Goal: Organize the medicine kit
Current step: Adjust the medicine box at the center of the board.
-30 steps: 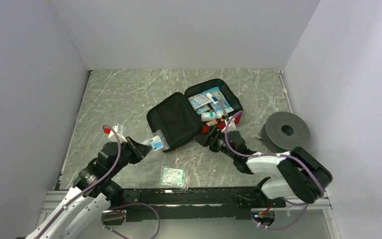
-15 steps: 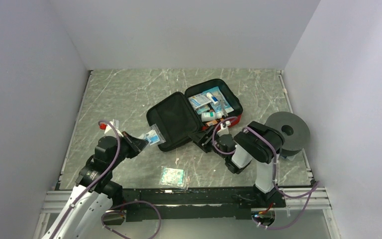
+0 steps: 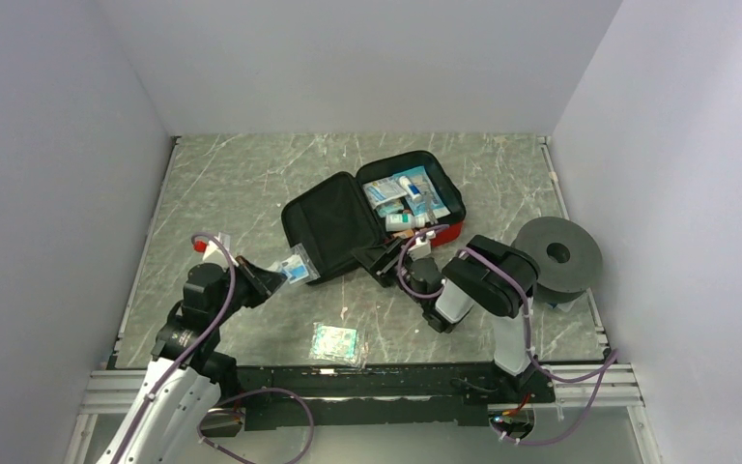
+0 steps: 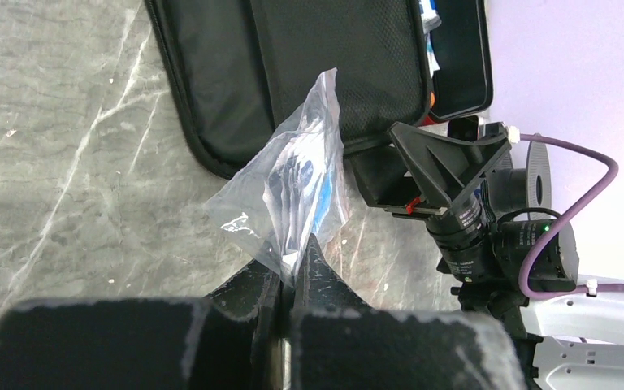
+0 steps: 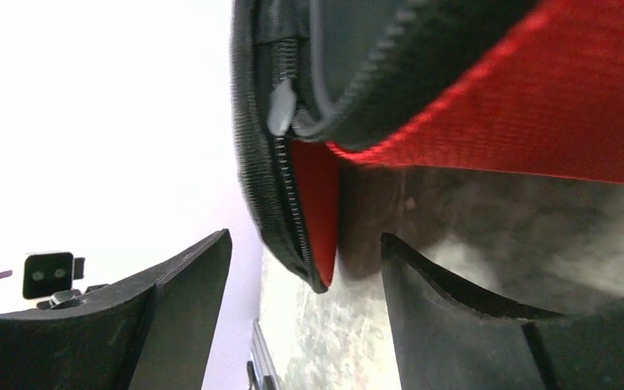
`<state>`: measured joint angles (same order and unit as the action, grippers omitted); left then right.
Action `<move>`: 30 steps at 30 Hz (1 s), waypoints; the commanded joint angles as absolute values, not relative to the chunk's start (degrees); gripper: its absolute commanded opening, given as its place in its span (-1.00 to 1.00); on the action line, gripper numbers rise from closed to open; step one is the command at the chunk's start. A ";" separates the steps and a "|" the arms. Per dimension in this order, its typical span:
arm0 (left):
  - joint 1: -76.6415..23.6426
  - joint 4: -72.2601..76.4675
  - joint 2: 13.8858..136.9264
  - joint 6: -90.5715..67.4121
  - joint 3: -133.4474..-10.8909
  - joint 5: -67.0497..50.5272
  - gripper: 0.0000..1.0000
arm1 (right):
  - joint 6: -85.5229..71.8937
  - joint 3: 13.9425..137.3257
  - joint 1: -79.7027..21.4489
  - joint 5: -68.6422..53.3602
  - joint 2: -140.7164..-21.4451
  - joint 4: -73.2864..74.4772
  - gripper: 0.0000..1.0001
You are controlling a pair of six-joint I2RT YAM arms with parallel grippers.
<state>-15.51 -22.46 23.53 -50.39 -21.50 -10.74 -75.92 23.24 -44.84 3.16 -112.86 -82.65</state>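
Note:
The medicine kit (image 3: 333,227) lies open mid-table: a red zip case with black lining, its right half packed with small tubes and packets (image 3: 404,198). My left gripper (image 3: 269,278) is shut on a clear plastic bag (image 3: 299,265) with blue contents, held just off the lid's near-left corner. In the left wrist view the bag (image 4: 301,183) rises from my left gripper (image 4: 292,256) in front of the black lid (image 4: 325,65). My right gripper (image 3: 379,259) is open at the kit's near edge. Its jaws (image 5: 305,236) stand either side of the red, zippered rim (image 5: 496,106) without pinching it.
A grey round disc (image 3: 554,253) sits at the right, beside the right arm. A small clear packet (image 3: 336,343) lies on the marble near the front rail (image 3: 367,382). Walls close in the table on three sides.
The right arm has folded from low and stretched out to upright, its gripper staying at the kit's near edge. The kit has shifted slightly left and away. The left gripper edged left with the bag.

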 commanded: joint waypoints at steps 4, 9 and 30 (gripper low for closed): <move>-13.19 -20.26 23.87 -47.37 -23.13 -13.75 -1.00 | -73.63 28.37 -46.29 4.82 -112.35 -98.15 0.38; -11.65 -19.80 24.09 -46.92 -22.95 -15.38 -1.00 | -72.60 28.97 -47.58 6.82 -111.33 -98.13 0.38; -6.82 -21.95 22.13 -44.94 -22.52 -21.53 -1.00 | -73.30 28.57 -49.30 8.36 -113.86 -98.16 -1.00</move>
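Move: The right hand, jaws wide, is close in front of the medicine box lid's near edge, by the hinge: the spot to grip is about 2 cm ahead, 3 cm to its left and 1 cm higher. The lid's middle lies some 7 cm ahead and 8 cm left; the filled box half, about 13 cm ahead and 8 cm right. From the left hand, holding a bag, that edge spot is roughly 5 cm ahead, 19 cm right and 7 cm lower. Leftwards and up, with a little forward, the right hand carries its open fingers about 4 cm over to the lid's near edge by the hinge, tipping up some 5 degrees; once there it closes from wide open to nearly shut, pinching the edge between its fingers while sinking 1 cm or so. The left hand keeps its grip on the bag, drifting left about 1 cm. ##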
